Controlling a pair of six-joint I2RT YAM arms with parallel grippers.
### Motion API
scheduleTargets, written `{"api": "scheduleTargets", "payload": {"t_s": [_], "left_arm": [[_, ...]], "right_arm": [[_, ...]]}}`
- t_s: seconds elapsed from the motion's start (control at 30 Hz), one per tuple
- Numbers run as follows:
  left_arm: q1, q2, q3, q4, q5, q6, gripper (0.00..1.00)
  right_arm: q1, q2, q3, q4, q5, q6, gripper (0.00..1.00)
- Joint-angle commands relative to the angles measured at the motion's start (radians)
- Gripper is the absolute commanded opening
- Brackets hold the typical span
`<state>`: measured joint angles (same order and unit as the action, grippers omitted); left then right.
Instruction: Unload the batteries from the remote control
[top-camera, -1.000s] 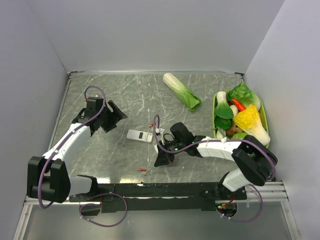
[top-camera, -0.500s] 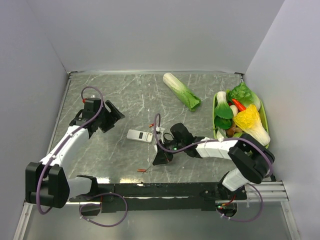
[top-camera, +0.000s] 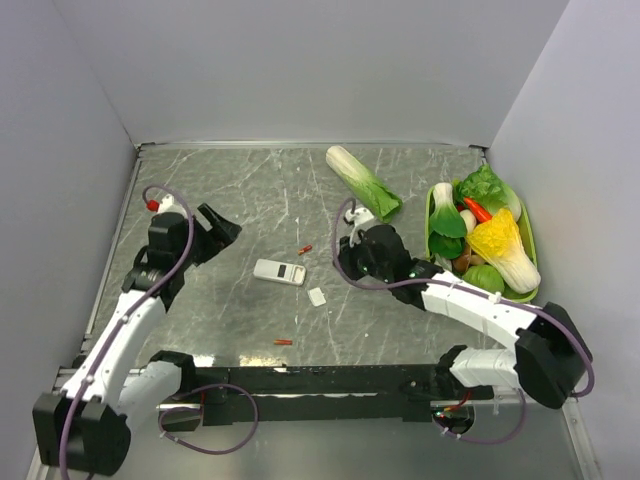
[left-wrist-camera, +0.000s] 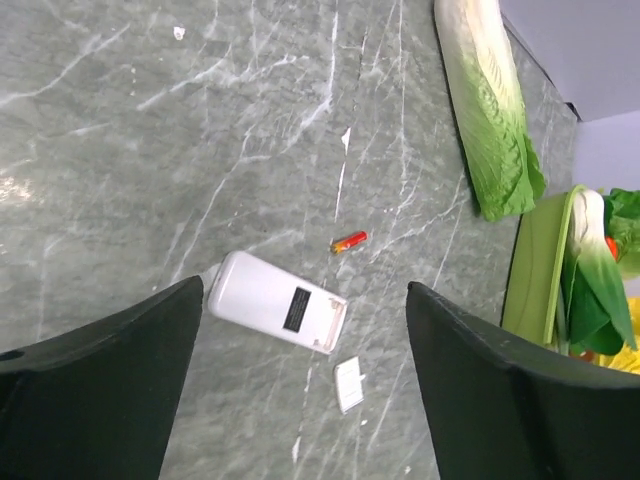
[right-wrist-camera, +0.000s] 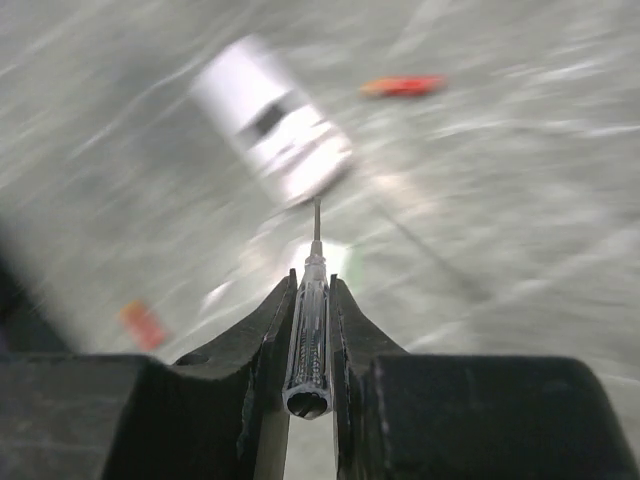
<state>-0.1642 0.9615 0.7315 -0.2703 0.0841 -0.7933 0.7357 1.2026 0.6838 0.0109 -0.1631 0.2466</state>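
Observation:
The white remote control (top-camera: 279, 271) (left-wrist-camera: 275, 314) lies flat mid-table, its end compartment open. One red battery (top-camera: 305, 249) (left-wrist-camera: 348, 240) rests just beyond it and another battery (top-camera: 284, 342) lies near the front edge. Both batteries show blurred in the right wrist view (right-wrist-camera: 405, 85) (right-wrist-camera: 143, 322), along with the remote (right-wrist-camera: 272, 118). My left gripper (top-camera: 222, 228) (left-wrist-camera: 305, 298) hovers open to the left of the remote, with nothing between its fingers. My right gripper (top-camera: 345, 262) (right-wrist-camera: 312, 285) sits right of the remote, shut on a clear-handled screwdriver (right-wrist-camera: 310, 345) that points toward it.
A small white cover piece (top-camera: 317, 296) (left-wrist-camera: 348, 384) lies just in front of the remote. A napa cabbage (top-camera: 362, 181) (left-wrist-camera: 490, 110) lies at the back. A green basket (top-camera: 432, 215) of vegetables, with a red chili pepper (top-camera: 477, 209), stands at the right.
My right arm has lifted back and to the right, away from the remote, uncovering the cover piece. The left arm has drawn back to the left and its jaws stand slightly wider.

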Motion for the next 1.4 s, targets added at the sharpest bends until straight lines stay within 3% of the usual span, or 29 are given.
{"api": "scheduleTargets", "payload": {"t_s": [0.0, 0.17, 0.43, 0.7, 1.03, 1.23, 1.33, 1.37], "left_arm": [[0.005, -0.113, -0.040, 0.077, -0.036, 0.042, 0.89], [0.005, -0.057, 0.048, -0.055, -0.026, 0.081, 0.91], [0.005, 0.043, 0.062, -0.072, 0.075, 0.069, 0.91], [0.005, 0.020, 0.049, -0.063, 0.071, 0.062, 0.91], [0.005, -0.007, 0.039, -0.043, 0.094, 0.057, 0.91], [0.005, -0.046, 0.046, 0.000, 0.181, 0.101, 0.91], [0.005, -0.105, 0.006, 0.113, 0.328, 0.114, 0.91], [0.003, -0.116, -0.009, 0.137, 0.359, 0.111, 0.91]], "right_arm": [[-0.001, 0.105, 0.083, -0.015, 0.501, -0.150, 0.07], [-0.001, 0.268, 0.177, -0.038, 0.577, -0.166, 0.11], [0.030, 0.333, 0.112, -0.077, 0.542, -0.008, 0.45], [0.045, 0.341, 0.023, -0.032, 0.445, 0.063, 0.47], [0.044, 0.279, 0.065, -0.060, 0.363, 0.026, 0.48], [0.044, 0.036, 0.079, -0.153, 0.292, -0.001, 0.54], [0.044, -0.114, 0.071, -0.186, 0.228, -0.026, 0.84], [0.045, -0.153, 0.068, -0.192, 0.208, -0.027, 1.00]]}}
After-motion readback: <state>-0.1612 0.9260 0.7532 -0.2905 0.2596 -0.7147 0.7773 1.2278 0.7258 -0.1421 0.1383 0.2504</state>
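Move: The screwdriver gripped in the right hand is bound for bare table some 6 cm ahead of that hand, 3 cm to its right and 12 cm below. The cover lies 2 cm back and 5 cm left of the right hand, the remote control 5 cm ahead and 14 cm left, the nearer battery 11 cm ahead and 8 cm left, all about as low. From the left hand the set-down spot is roughly 28 cm right, 1 cm back and 17 cm down. The right hand lets go of the screwdriver over the clear table right of the remote control, after swinging about 8 cm forward, 5 cm right and down, turning clockwise as its fingers tip steeper down. It then sinks further while drawing back, lingers low, and rises some 7 cm, opening wider. The open left hand only bobs, ending a little right. ##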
